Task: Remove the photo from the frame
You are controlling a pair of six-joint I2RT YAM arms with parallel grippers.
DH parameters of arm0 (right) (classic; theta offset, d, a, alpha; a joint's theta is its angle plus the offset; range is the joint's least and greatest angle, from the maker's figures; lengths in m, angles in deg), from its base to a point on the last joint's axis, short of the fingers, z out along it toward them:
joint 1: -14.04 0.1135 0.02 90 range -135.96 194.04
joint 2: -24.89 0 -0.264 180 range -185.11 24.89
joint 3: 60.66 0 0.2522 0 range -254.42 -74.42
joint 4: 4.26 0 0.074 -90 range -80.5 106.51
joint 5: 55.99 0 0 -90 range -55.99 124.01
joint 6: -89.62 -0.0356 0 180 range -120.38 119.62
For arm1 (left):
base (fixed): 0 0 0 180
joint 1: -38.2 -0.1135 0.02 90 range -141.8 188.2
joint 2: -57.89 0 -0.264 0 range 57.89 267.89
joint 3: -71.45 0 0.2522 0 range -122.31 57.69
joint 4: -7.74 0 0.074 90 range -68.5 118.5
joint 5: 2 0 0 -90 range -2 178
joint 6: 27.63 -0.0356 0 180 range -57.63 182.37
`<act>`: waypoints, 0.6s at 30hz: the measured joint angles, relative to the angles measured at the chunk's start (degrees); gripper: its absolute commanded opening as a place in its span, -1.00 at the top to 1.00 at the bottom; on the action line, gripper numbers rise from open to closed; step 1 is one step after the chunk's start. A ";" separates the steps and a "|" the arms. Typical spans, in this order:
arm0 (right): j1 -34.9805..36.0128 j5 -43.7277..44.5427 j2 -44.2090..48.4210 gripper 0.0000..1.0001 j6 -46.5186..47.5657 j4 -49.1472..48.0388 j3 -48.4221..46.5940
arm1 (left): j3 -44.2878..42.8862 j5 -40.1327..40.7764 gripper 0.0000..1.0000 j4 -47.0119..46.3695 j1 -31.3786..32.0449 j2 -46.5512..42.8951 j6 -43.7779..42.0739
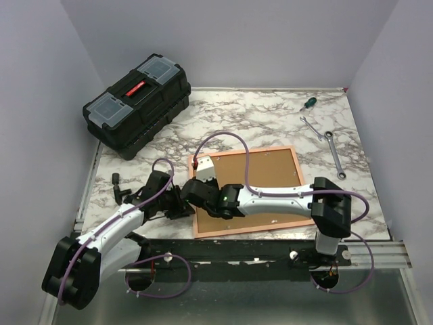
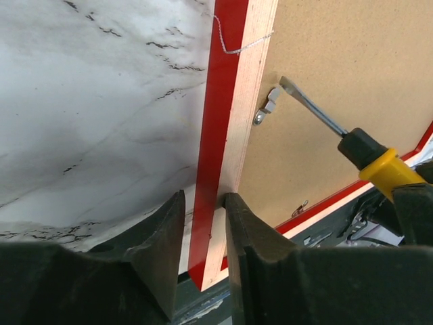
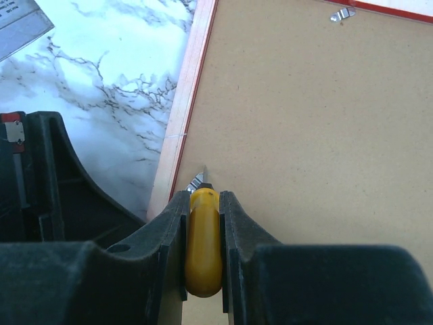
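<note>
The red frame (image 1: 298,169) lies face down near the table's front edge, its brown backing board (image 1: 267,172) up. The photo is hidden under that board. My left gripper (image 2: 203,203) straddles the frame's left rail (image 2: 218,101) near the front corner, jaws opening around it, one finger outside on the red side and the other on the board's side. My right gripper (image 3: 203,200) is shut on a yellow-handled screwdriver (image 3: 203,250). The screwdriver's flat tip (image 2: 291,87) rests at a small metal clip (image 2: 270,101) on the board (image 3: 304,135) beside the left rail (image 3: 189,95).
A black toolbox (image 1: 139,101) stands at the back left. A green-handled screwdriver (image 1: 308,103) and two wrenches (image 1: 311,126) (image 1: 335,154) lie at the back right. A small black part (image 1: 116,179) lies left of my left arm. Another clip (image 3: 344,13) sits on the board's far side.
</note>
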 measured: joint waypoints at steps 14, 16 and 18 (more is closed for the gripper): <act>-10.08 1.16 29.51 0.99 1.53 0.13 14.73 | -2.78 0.22 -0.36 1.77 0.37 -7.63 -3.96; -16.92 1.07 35.50 0.99 1.20 0.85 20.24 | -3.52 -0.96 -0.39 0.44 0.37 -7.74 -4.66; -23.87 0.72 42.12 0.99 1.18 2.47 25.09 | -3.80 -3.06 -0.40 -1.44 0.37 -7.74 -5.53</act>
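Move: The right hand holds the yellow screwdriver, its tip beside the left-edge tab, about 6 cm ahead, 3 left and 8 below. The right-edge tab lies roughly 31 cm to its right, 9 ahead and 8 below; the ring wrench is some 13 cm farther right and 10 farther out than that tab. From the left hand, pinching the frame's left rail, the right-edge tab is about 37 cm right, 14 ahead, nearly level. Right lifts the screwdriver, then swings about 22 cm right towards the right-edge tab; left releases the rail, rising. ##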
